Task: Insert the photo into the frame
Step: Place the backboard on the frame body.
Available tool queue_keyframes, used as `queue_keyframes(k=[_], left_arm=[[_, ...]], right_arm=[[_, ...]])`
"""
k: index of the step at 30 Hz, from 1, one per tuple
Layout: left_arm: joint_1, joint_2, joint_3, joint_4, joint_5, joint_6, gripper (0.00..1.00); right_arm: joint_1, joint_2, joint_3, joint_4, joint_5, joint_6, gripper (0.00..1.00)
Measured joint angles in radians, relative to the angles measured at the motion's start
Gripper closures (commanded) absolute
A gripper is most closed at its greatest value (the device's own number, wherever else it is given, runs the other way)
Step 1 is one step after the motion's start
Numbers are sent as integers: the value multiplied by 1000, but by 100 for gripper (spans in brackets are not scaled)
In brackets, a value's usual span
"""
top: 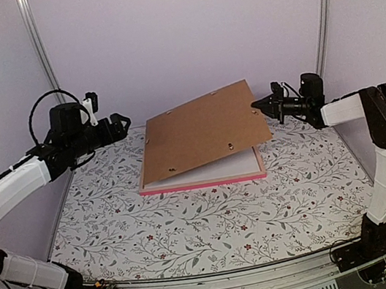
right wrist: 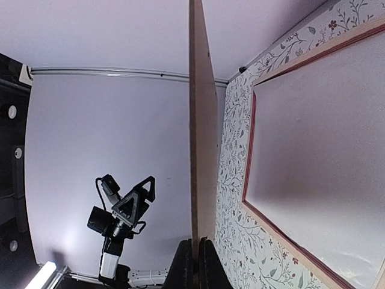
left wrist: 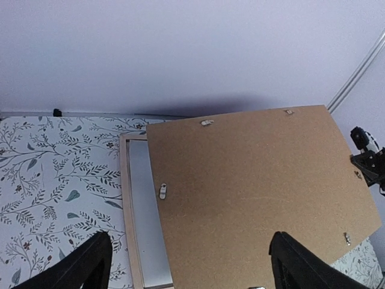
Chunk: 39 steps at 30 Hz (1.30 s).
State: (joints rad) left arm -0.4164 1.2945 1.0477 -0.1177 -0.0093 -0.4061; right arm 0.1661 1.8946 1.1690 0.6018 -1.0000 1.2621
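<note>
The thin pink frame (top: 203, 183) lies flat on the table at mid-back, and its edge shows again in the wrist views (left wrist: 127, 205) (right wrist: 249, 156). A pale sheet fills it; the photo's dark print is not in view. A brown backing board (top: 206, 131) (left wrist: 252, 192) (right wrist: 201, 150) hangs tilted above the frame, its right side raised. My right gripper (top: 257, 106) (right wrist: 197, 244) is shut on the board's right edge. Off the board's left end, my left gripper (top: 122, 119) (left wrist: 189, 238) hovers open, touching nothing.
A floral cloth (top: 192, 226) covers the table. Lilac walls with metal posts (top: 39, 44) close in the back and sides. An aluminium rail (top: 224, 287) runs along the near edge between the arm bases.
</note>
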Motion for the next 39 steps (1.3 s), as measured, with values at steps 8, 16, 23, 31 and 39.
queue_keyframes(k=[8, 16, 23, 31, 39], left_arm=[[64, 75, -13, 37, 76, -96, 4], [82, 129, -27, 91, 105, -119, 4], [89, 163, -32, 124, 116, -119, 4], [92, 187, -33, 138, 133, -119, 4], [97, 205, -33, 143, 138, -119, 4]], right_arm=[[28, 78, 0, 42, 36, 28, 100], [30, 151, 5, 94, 48, 55, 100], [30, 234, 50, 119, 48, 68, 100], [30, 303, 113, 142, 48, 84, 100], [30, 348, 143, 151, 47, 84, 100]])
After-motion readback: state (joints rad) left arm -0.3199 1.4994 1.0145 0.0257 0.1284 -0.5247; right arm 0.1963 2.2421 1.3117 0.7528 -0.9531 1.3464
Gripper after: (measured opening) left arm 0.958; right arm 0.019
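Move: About 20 cm to the right hand's left, 5 cm ahead and 20 cm below lies the middle of the frame body, the place for the backboard this hand already pinches by its right edge. The backboard's middle is some 18 cm to its left, 2 cm ahead and 8 cm lower. From the empty left hand, the backboard's middle is about 20 cm right, 10 cm ahead and 14 cm below, and the frame body some 21 cm right, 11 cm ahead and 26 cm below. Lowering the right side of the backboard towards the frame body, the right hand sinks about 10 cm while drifting some 5 cm forward, tipping the far side slightly down and keeping its pinch. The open left hand sinks roughly 7 cm and edges forward by the frame's left side, its fingers tilting further down without touching the board. ##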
